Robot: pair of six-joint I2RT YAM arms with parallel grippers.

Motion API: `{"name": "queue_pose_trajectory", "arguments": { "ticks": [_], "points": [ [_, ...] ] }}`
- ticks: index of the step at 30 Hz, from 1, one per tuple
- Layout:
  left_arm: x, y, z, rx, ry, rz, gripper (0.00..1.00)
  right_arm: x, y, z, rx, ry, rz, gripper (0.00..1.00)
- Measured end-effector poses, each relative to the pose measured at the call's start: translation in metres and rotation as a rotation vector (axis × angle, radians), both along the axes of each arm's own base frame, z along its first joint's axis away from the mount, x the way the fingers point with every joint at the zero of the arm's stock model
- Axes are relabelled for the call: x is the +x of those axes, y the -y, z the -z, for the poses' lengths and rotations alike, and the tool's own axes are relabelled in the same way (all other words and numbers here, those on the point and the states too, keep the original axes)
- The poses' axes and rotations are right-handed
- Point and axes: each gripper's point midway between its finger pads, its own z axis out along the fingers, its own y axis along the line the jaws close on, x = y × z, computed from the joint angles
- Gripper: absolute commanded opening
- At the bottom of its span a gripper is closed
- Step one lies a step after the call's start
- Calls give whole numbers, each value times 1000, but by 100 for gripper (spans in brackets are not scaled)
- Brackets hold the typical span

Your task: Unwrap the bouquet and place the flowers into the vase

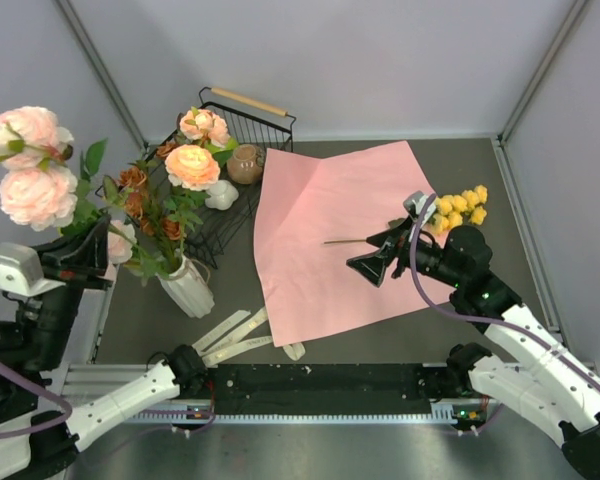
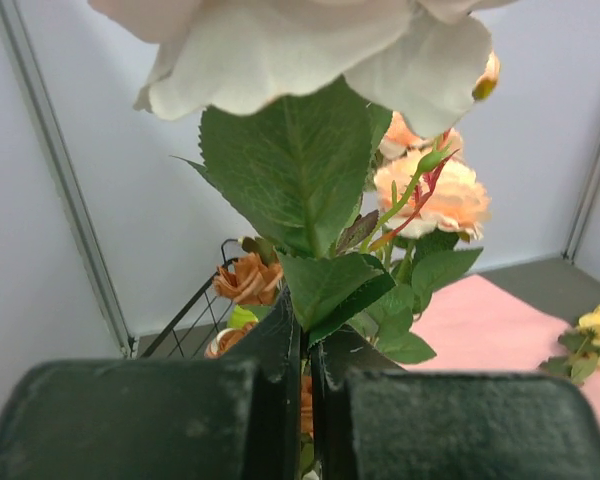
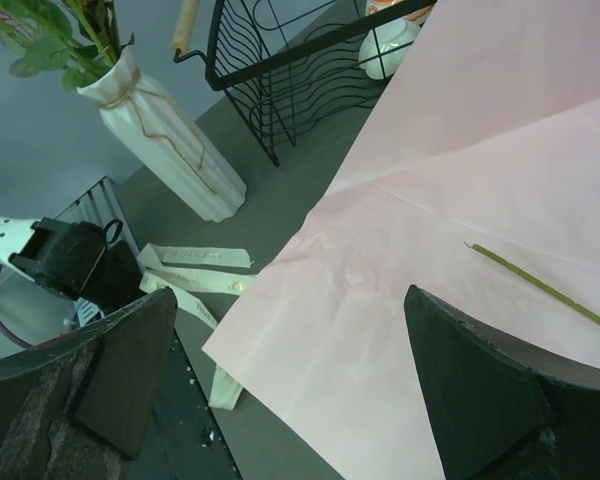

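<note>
The bouquet is undone: its pink wrapping paper [image 1: 330,240] lies flat on the table, and the cream ribbon [image 1: 235,335] lies loose near its front corner. The white ribbed vase [image 1: 188,288] stands left of the paper and holds orange and peach flowers [image 1: 192,165] with leaves. My left gripper [image 1: 90,255] is shut on the stem of pink roses [image 1: 30,165], held high beside the vase; their leaves [image 2: 300,180] rise from between the fingers. Small yellow roses [image 1: 460,208] lie at the paper's right edge, their stem [image 3: 545,290] across the paper. My right gripper [image 1: 375,262] hovers open over the paper, empty.
A black wire basket [image 1: 235,150] stands behind the vase, with a round brown pot [image 1: 245,165] and a small white pot [image 1: 220,195] in it. Grey walls close in the table on the left, back and right.
</note>
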Motion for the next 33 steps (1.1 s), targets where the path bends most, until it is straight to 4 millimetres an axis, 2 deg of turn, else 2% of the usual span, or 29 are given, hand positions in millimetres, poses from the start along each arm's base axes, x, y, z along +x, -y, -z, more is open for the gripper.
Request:
{"name": "queue_pose_trajectory", "arguments": {
  "ticks": [8,10,17,22,29,33],
  "points": [
    [-14,-17,-49,-137,50,15,0,0,0,0,-1,-2,1,97],
    [-14,-17,-50,-157,44,21,0,0,0,0,1,-5,1,97],
    [-7,-9,-32,-151,-23,22,0,0,0,1,2,-9,1,97],
    [3,2,-10,-114,-63,15,0,0,-1,0,8,-16,2,97],
    [21,25,35,-25,-126,1,0,0,-1,0,11,-21,2,97],
    [29,29,68,-1,-150,-22,0,0,-1,0,11,-21,3,97]
  ]
}}
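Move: The vase, already holding flowers, stands ahead of the left hand: about 11 cm forward, 3 cm right, its middle some 38 cm below. The ribbon lies about 8 cm nearer the bases than the vase and 12 cm to its right; the dish rack's middle is roughly 33 cm beyond the vase, in line with it. From the idle right hand the vase is some 42 cm left, 4 cm ahead and 17 cm lower. Still pinching the stem of the pale-pink roses in shut fingers, the left hand first lifts them about 5 cm, drifting slightly left and back. Then it swings down some 12 cm, with 4 cm or so each of forward and right, towards the vase mouth, the fingers ending tipped about 10 degrees lower. ##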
